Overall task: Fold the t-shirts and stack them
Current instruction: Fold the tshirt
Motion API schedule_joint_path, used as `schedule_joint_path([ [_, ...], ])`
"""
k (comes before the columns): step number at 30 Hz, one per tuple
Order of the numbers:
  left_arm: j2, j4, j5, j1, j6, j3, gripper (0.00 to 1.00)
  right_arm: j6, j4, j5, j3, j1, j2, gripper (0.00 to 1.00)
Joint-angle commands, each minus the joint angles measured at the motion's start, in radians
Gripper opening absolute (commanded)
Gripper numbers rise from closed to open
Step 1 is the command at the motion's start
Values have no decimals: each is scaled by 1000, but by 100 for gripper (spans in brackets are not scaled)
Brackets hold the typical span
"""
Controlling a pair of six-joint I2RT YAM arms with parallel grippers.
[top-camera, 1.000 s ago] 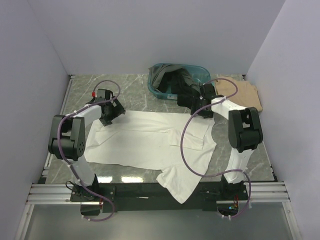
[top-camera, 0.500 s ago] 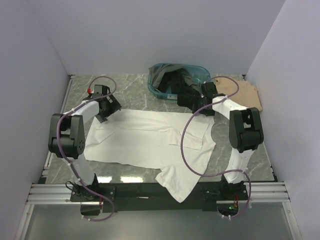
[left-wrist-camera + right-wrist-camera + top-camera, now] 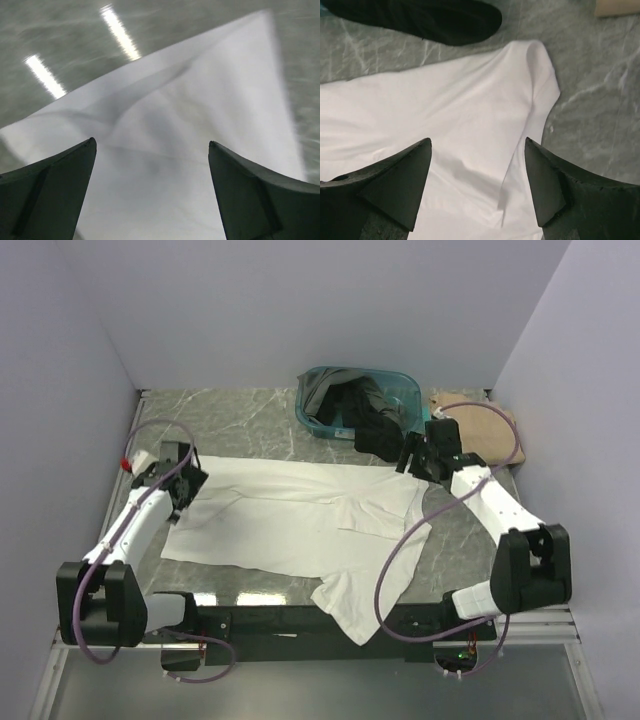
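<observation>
A large white t-shirt [image 3: 290, 525] lies spread flat across the table, one sleeve hanging toward the near edge. My left gripper [image 3: 188, 485] hovers open over the shirt's far left corner [image 3: 200, 90]; nothing sits between its fingers [image 3: 60, 190]. At the shirt's far right corner [image 3: 530, 75] my right gripper [image 3: 412, 456] is open too, just above the cloth. A tan t-shirt [image 3: 490, 430] lies at the back right. Black and dark grey t-shirts [image 3: 365, 410] fill the basket, and a black one [image 3: 435, 17] spills onto the table.
The teal plastic basket [image 3: 318, 420] stands at the back middle, against the rear wall. Grey marble tabletop [image 3: 230, 420] shows behind the white shirt and at its right side [image 3: 600, 120]. Walls close in on the left, back and right.
Both arms have lowered and stretched out. The left gripper has slid left and nearer, to the shirt's left corner. The right gripper has shifted right, away from the basket.
</observation>
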Motion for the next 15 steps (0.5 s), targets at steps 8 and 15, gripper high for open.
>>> schedule_joint_path([
  [8,-245,-48,-37,158,-175,-341,99,87,73,-66,-108,9,-204,82],
  [15,-213,110,126,299,-72,-446,97,84,79,-75,-117,12,-207,83],
])
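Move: The t-shirt's near left corner is what I'm going for: from my left hand it lies about 15 cm back, 7 cm to the left and 10 cm below. The shirt's far left corner is some 11 cm ahead, roughly straight out, and the table's near edge runs about 26 cm straight back, both equally low. From my right hand that near left corner is around 59 cm to the left and 22 cm back. I sweep my left hand back towards myself along the shirt's left end, about 11 cm back and 9 cm down, bearing some 5 cm left as I slow, and turn it roughly 20 degrees counter-clockwise, fingers still wide open, until they come in low by the near left corner. My right hand eases up and back about 3 cm each, still open above the shirt's right end, then waits. ##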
